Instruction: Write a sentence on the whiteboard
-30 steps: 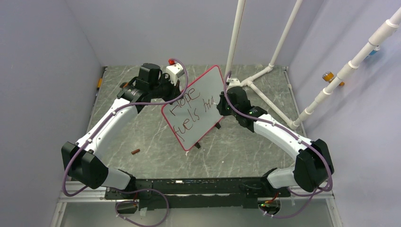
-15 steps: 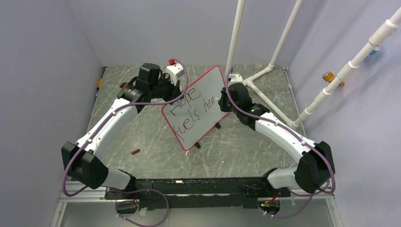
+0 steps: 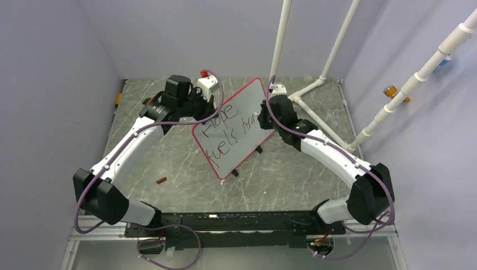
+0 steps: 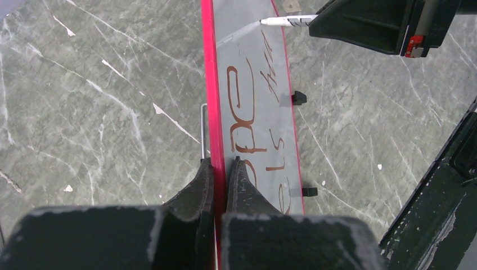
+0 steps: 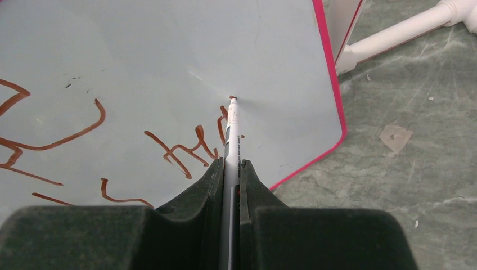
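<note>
The whiteboard (image 3: 247, 104), pale with a red-pink frame, stands tilted on its edge mid-table. My left gripper (image 3: 201, 120) is shut on its left frame edge; in the left wrist view the fingers (image 4: 220, 163) pinch the red frame (image 4: 209, 84). The sentence (image 3: 225, 132), in brown marker, reads about "Hope fuels hea" in two lines. My right gripper (image 5: 231, 163) is shut on a white marker (image 5: 232, 129). The marker's tip touches the board (image 5: 169, 50) just past the last letters (image 5: 185, 147). The marker (image 4: 284, 21) also shows in the left wrist view.
White PVC pipes (image 3: 315, 90) run across the table behind and right of the board. A small brown cap-like piece (image 3: 161, 180) lies near the left arm. The board's two black feet (image 4: 298, 98) stick out from its bottom edge. A red-topped white object (image 3: 205, 81) sits behind the left wrist.
The right wrist has shifted slightly toward the far end of the board, carrying the marker along the second word line. The left arm and the board have stayed still.
</note>
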Controlling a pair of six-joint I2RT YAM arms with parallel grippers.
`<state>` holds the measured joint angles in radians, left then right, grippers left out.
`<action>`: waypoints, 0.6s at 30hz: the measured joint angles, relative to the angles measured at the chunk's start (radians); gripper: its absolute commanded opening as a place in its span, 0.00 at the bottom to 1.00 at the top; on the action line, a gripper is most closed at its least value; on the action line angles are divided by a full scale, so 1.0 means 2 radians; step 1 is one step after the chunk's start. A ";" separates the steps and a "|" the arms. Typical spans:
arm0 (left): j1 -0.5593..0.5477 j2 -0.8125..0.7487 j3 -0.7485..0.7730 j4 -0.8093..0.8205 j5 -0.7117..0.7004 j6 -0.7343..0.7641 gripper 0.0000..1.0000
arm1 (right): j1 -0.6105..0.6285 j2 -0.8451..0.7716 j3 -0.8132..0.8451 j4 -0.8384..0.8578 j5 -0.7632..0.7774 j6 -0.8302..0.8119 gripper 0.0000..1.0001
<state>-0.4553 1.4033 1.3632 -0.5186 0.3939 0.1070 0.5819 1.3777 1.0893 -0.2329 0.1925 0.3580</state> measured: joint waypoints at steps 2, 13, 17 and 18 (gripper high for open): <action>0.000 0.000 0.000 0.000 -0.001 0.000 0.00 | -0.001 0.003 0.000 0.000 0.000 0.000 0.00; 0.000 0.000 0.000 -0.001 -0.002 0.000 0.00 | -0.005 0.004 -0.030 0.006 0.000 0.001 0.00; 0.000 0.000 0.000 -0.001 -0.002 0.000 0.00 | -0.006 0.003 -0.054 0.001 -0.003 0.003 0.00; 0.000 0.000 0.000 -0.001 -0.001 0.000 0.00 | -0.006 0.003 -0.056 0.000 -0.004 0.003 0.00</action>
<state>-0.4553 1.4033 1.3632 -0.5201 0.3912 0.1070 0.5705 1.3834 0.9764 -0.2329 0.1841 0.3649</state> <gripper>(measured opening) 0.047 0.123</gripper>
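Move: The right hand already holds the marker, its tip on the whiteboard about 5 cm ahead, 2 cm left and 3 cm below that hand. "tra" sits about 4 cm ahead and 6 cm left, "fuels" about 3 cm back and 14 cm left. From the left hand, which grips the board's top edge, the tip's spot lies some 8 cm ahead, 16 cm right and 8 cm below. The right hand draws the marker about 5 cm down the board, easing slightly back and right, left hand holding. ##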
